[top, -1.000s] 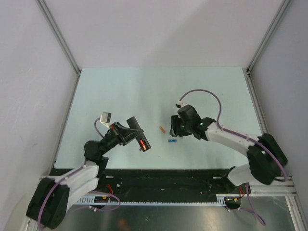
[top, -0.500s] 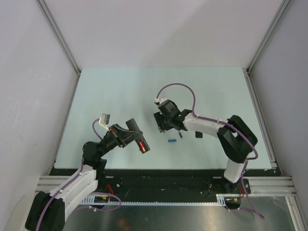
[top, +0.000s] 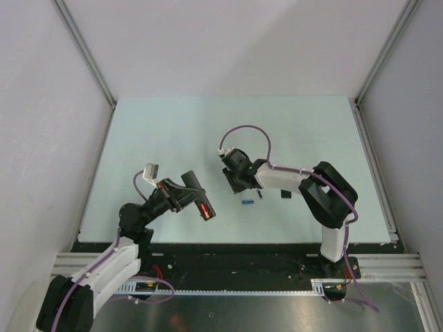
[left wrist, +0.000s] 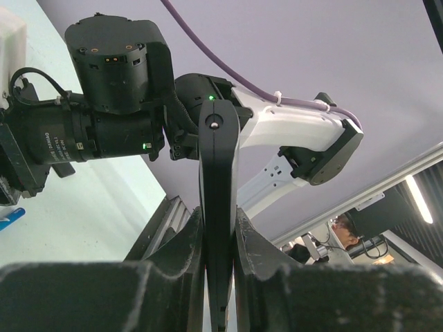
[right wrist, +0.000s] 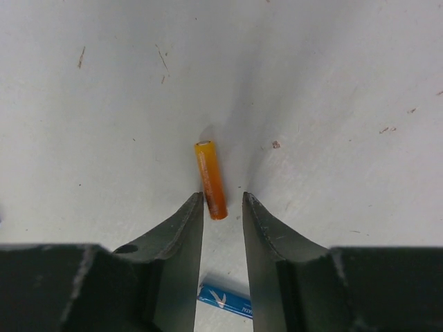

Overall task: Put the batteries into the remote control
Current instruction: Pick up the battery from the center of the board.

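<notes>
My left gripper (top: pixel 181 196) is shut on the slim black remote control (top: pixel 196 187) and holds it above the table. An orange-red battery (top: pixel 204 209) shows in its recess. In the left wrist view the remote (left wrist: pixel 219 173) stands edge-on, clamped between the fingers of the left gripper (left wrist: pixel 220 232). My right gripper (top: pixel 235 177) is open and low over the table. In the right wrist view an orange battery (right wrist: pixel 210 178) lies on the table with its near end between the tips of the right gripper (right wrist: pixel 222 198); I cannot tell whether the left tip touches it. The top view hides this battery.
A blue battery (top: pixel 247 202) lies on the table just near of the right gripper, and it also shows in the right wrist view (right wrist: pixel 225 299). A small dark piece (top: pixel 259 194) lies beside the right arm. Grey walls stand round the pale table (top: pixel 173 131).
My right gripper has swung left across the table and now stands over the orange battery. The left gripper, still holding the remote, has barely shifted.
</notes>
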Available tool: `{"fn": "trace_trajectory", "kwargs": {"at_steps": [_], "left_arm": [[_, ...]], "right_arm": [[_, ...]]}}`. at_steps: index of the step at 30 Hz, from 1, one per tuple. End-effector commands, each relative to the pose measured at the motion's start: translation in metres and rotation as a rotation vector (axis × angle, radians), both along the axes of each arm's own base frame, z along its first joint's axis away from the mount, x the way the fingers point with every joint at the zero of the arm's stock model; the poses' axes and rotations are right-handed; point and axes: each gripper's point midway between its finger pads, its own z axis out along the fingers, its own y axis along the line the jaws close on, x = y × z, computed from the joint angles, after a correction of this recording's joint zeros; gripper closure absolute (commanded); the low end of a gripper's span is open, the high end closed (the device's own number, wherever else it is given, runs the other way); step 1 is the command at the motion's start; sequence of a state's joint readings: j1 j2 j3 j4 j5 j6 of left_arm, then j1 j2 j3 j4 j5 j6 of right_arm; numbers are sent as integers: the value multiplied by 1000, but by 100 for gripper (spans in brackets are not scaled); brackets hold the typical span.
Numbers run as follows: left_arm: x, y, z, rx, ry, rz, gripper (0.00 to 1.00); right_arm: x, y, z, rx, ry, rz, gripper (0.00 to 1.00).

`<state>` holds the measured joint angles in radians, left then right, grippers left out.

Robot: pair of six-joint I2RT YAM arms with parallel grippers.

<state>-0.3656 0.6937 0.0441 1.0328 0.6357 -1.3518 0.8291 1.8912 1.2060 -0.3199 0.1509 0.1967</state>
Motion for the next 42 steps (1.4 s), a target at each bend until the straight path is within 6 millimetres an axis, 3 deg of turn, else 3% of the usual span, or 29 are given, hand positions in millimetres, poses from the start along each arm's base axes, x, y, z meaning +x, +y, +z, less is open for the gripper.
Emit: {"fn": "trace_trajectory", "kwargs": {"at_steps": [1,10,13,18,21,22,24,25,28,33,36,42], "left_arm": [[-2,2,-12,21,-10,5,100],[-1,2,-14,26,-4,8,100],[0,2,-14,26,-5,11,100],[0,2,-15,27,-3,14,100],[2,2,-14,24,-4,20,100],[3,2,-14,24,0,24,100],[5,2,-12,23,-2,32,100],[6,3,-11,22,-7,37,100],[13,4,-12,20,12,64,100],[37,7,-22,25,78,151,100],[49,4,-15,37,67,168,100],[73,-6,-6,34,99,166,100]], "right_arm": [[6,0,4,-25,-19,-6,68],[2,-2,0,-45,-2,8,73],[1,-4,-3,-49,8,9,77],[3,-7,5,-24,17,-16,94],[-4,-8,26,30,21,-10,100],[-5,-7,45,68,-9,-2,100],[-18,-13,56,90,-22,20,100],[-22,-15,76,129,-61,27,100],[-43,-25,87,149,-93,50,100],[-72,-37,138,224,-191,61,100],[-91,-33,172,277,-207,72,100],[-130,-16,200,339,-52,104,100]]}}
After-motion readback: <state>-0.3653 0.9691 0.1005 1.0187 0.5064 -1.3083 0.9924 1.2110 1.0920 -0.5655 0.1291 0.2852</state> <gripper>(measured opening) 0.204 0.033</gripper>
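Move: Around the right fingertips, low over the board: the orange battery's middle is about 1 cm forward, 1 cm left and 1 cm below the hand, its near-right end between the open tips. The blue battery lies roughly 4 cm back and 4 cm right of the hand, the black battery some 7 cm right and 1 cm back, both on the board. From the left hand, the orange battery is about 15 cm forward, 8 cm right and 23 cm lower. Staying almost in place over the board, the right hand shuts its fingers on the near-right end of the orange battery, then lifts it quickly about 18 cm up and some 10 cm back, tilting roughly 20 degrees so the fingers point more to the left. Late on, the left hand, still gripping the remote, eases about 5 cm forward and 4 cm down, tipping slightly downward. ##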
